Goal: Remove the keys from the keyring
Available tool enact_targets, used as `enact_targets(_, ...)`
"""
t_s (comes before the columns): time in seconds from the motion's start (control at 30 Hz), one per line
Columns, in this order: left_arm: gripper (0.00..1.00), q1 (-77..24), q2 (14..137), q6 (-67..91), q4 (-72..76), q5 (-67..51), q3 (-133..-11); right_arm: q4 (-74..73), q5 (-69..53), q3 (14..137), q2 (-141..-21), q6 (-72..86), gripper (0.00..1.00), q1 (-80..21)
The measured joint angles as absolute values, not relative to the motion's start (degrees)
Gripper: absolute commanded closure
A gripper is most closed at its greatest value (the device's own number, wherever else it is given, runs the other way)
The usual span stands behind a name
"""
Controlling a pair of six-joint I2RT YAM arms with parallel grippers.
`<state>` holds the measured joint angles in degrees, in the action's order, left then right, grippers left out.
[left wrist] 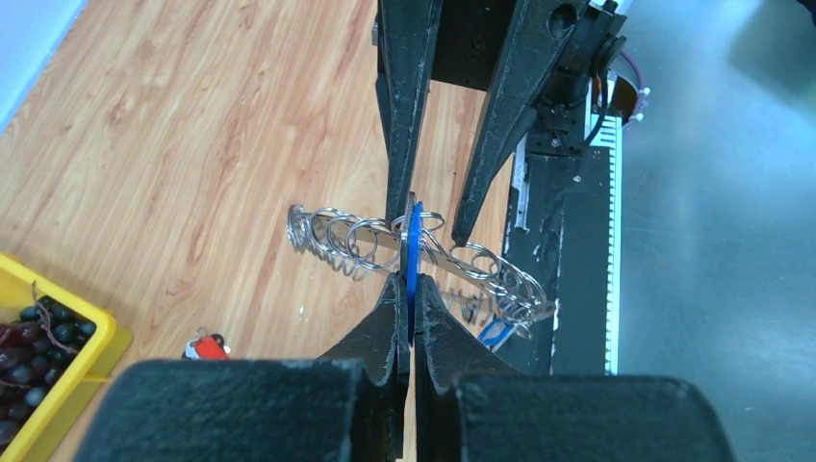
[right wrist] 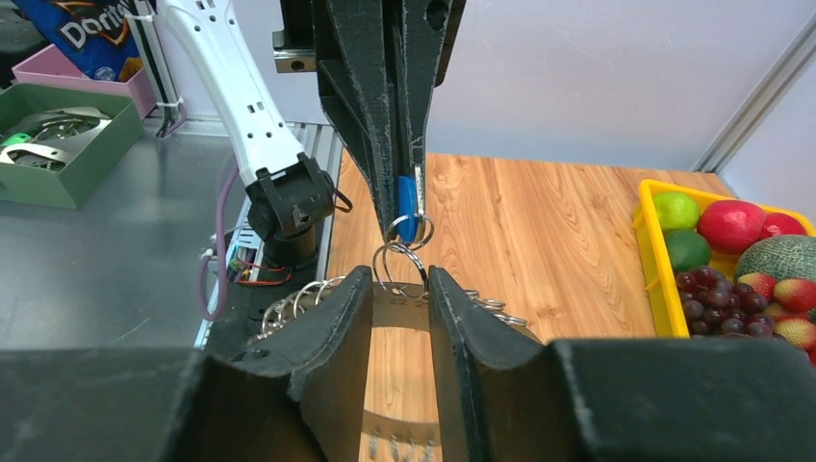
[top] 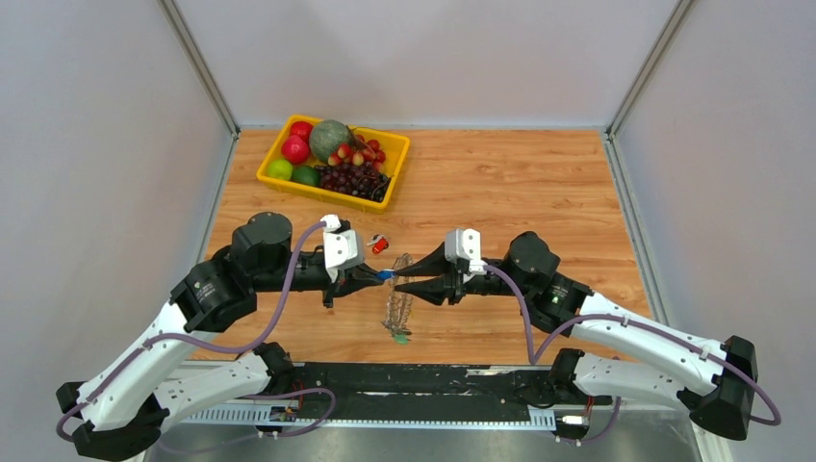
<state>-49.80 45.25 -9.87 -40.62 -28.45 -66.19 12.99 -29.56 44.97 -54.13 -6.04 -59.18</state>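
Note:
The keyring (top: 397, 306) is a silvery strip strung with small split rings, hanging between the two grippers above the table. My left gripper (left wrist: 412, 284) is shut on a blue-headed key (left wrist: 413, 241) that hangs from one split ring (right wrist: 399, 258). My right gripper (right wrist: 399, 276) faces it, its jaws a little apart on either side of that split ring, right over the strip (right wrist: 399, 306). A second blue key (left wrist: 496, 332) and a green one (top: 399, 337) dangle from the keyring's low end. One red-headed key (top: 380, 243) lies loose on the wood.
A yellow tray (top: 272, 159) of fruit stands at the back left of the wooden table (top: 539, 192). Off the table's near edge are the arm bases, cables, and a green box (right wrist: 58, 154) of metal parts.

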Motion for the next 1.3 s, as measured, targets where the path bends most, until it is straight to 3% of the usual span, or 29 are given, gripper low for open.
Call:
enact_targets(0.3,1.00,-49.8,45.1,-10.0,-40.9,-28.4,-66.2,13.2,-31.2,45.0,-54.4,-5.5,0.86,-59.2)
enact_targets(0.43,1.00,-49.8,45.0,-10.0,-40.9,-28.5,-66.2,13.2,-31.4,45.0,-54.4,-5.1,1.00,-59.2)
enact_targets(1.3,1.00,-49.8,42.6,-10.0,-39.4,-26.5,-65.1,16.2,-22.6,43.8,-51.7,5.6,1.00,-59.2)
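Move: The small wire rings where the blue key joins the keyring sit right between the right hand's half-open fingertips, about 1 cm to its left and level with it. The blue key, still pinched by the left hand, lies about 3 cm to the left of the right hand, and the keyring's grey disc hangs about 5 cm back, 2 cm left and 6 cm below. From the left hand, the wire rings are about 3 cm to the right, level with it. Shutting from about a third open, the right fingers pinch a small wire ring next to the blue key. The right hand then lifts some 2 cm, working forward and slightly right, while rolling about 10 degrees and swinging a little clockwise. The left hand keeps its grip on the blue key and eases left and up by just under 1 cm, the two drawing slightly apart. ##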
